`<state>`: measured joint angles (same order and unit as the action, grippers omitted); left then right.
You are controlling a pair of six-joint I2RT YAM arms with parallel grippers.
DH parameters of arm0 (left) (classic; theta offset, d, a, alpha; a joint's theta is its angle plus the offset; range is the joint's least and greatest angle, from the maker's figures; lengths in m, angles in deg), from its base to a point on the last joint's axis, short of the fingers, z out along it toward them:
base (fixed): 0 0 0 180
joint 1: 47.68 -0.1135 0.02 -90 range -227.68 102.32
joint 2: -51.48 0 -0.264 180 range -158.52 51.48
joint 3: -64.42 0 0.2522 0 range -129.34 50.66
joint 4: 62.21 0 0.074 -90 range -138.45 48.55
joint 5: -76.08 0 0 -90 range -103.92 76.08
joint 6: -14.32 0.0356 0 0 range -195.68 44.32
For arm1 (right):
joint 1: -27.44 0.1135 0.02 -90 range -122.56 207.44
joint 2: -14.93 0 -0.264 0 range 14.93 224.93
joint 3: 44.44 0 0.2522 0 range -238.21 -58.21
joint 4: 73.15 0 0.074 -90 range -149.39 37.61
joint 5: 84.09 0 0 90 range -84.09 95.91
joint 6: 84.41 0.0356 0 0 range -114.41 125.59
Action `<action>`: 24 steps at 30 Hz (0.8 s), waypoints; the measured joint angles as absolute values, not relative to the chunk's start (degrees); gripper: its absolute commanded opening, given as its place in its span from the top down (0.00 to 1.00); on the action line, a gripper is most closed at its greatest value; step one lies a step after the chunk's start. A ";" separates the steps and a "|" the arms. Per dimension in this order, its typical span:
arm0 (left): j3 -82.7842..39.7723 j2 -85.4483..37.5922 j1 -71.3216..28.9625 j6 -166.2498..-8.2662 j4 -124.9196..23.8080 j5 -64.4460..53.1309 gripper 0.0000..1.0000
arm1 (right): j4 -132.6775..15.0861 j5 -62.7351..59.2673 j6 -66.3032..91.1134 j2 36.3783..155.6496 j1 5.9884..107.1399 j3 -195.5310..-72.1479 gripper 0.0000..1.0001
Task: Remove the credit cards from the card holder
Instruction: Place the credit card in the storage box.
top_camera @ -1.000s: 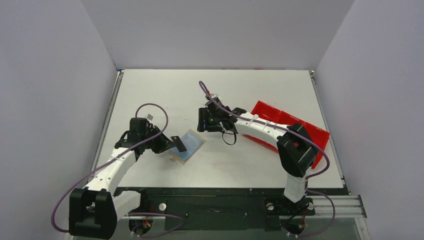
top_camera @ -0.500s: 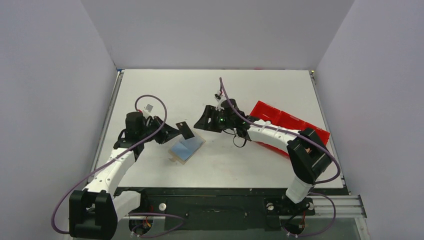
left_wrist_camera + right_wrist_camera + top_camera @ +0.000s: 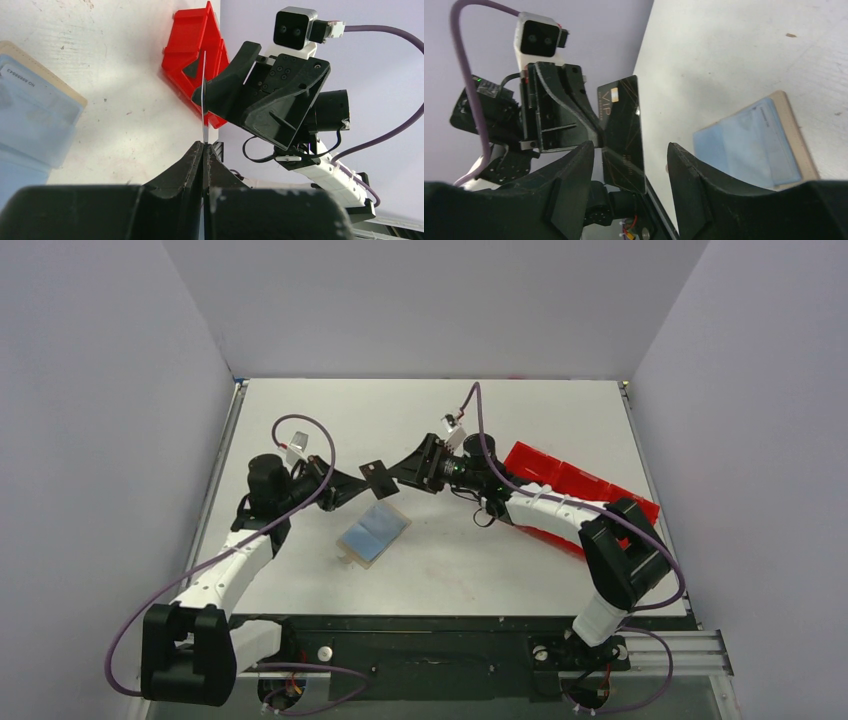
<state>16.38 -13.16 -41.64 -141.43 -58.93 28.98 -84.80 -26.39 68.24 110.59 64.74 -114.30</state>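
Observation:
The tan card holder [image 3: 352, 551] lies open on the table with light blue credit cards [image 3: 376, 530] on it. My left gripper [image 3: 359, 484] is shut on a black credit card [image 3: 376, 480] and holds it up off the table. In the left wrist view that card [image 3: 204, 100] is edge-on, rising from the pinched fingertips [image 3: 199, 150]. My right gripper [image 3: 401, 473] stands open, facing the card from the right. In the right wrist view the black card [image 3: 623, 135] stands in the gap of my right gripper [image 3: 630, 146], touching neither finger. The holder [image 3: 793, 131] lies beyond.
A red compartment tray [image 3: 545, 465] sits at the right, behind the right arm, and shows also in the left wrist view as the red tray [image 3: 192, 45]. Grey walls close the table on three sides. A purple cable loops above each wrist.
My left gripper has lifted the black card away from the holder, up and to the right. The right gripper has risen and turned to meet it. The holder has not moved.

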 measured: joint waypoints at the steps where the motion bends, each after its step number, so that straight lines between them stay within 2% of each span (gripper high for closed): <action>1: 16.38 -13.47 -41.68 -141.76 -59.50 29.35 1.00 | -85.76 -26.80 68.94 110.59 64.76 -114.30 0.50; 14: 16.38 -15.28 -41.77 -143.84 -63.28 31.36 1.00 | -89.39 -29.14 72.09 111.11 65.74 -114.30 0.60; 17: 16.38 -15.68 -41.77 -143.93 -63.72 31.45 1.00 | -89.32 -29.40 72.33 111.62 66.18 -114.32 0.68; 22: 16.38 -16.14 -41.77 -143.84 -63.70 31.58 1.00 | -89.32 -29.53 72.44 112.08 66.53 -114.32 0.94; 24: 16.36 -16.35 -41.77 -143.38 -63.48 31.55 1.00 | -89.19 -29.53 72.35 112.08 66.53 -114.32 1.00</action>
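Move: The left fingers already pinch the dark credit card by its left edge, so its middle lies some 3 cm right of that hand and 1 cm ahead, at its height. From the open right fingers, the card's middle is about 4 cm left and 2 cm back, roughly level in height. The card holder lies about 18 cm below, 4 cm back and 7 cm left of the right hand; the storage box is roughly 40 cm to its right, 3 cm ahead and 18 cm lower. Back and to the left, the right hand eases about 2 cm in over the card's free edge, rising a little and then sinking partway again, its wrist turning only slightly. As it arrives, its fingers close from about half open to nearly shut, pinching the card from both faces, while the left hand stays almost in place and keeps its own pinch on the opposite edge. ##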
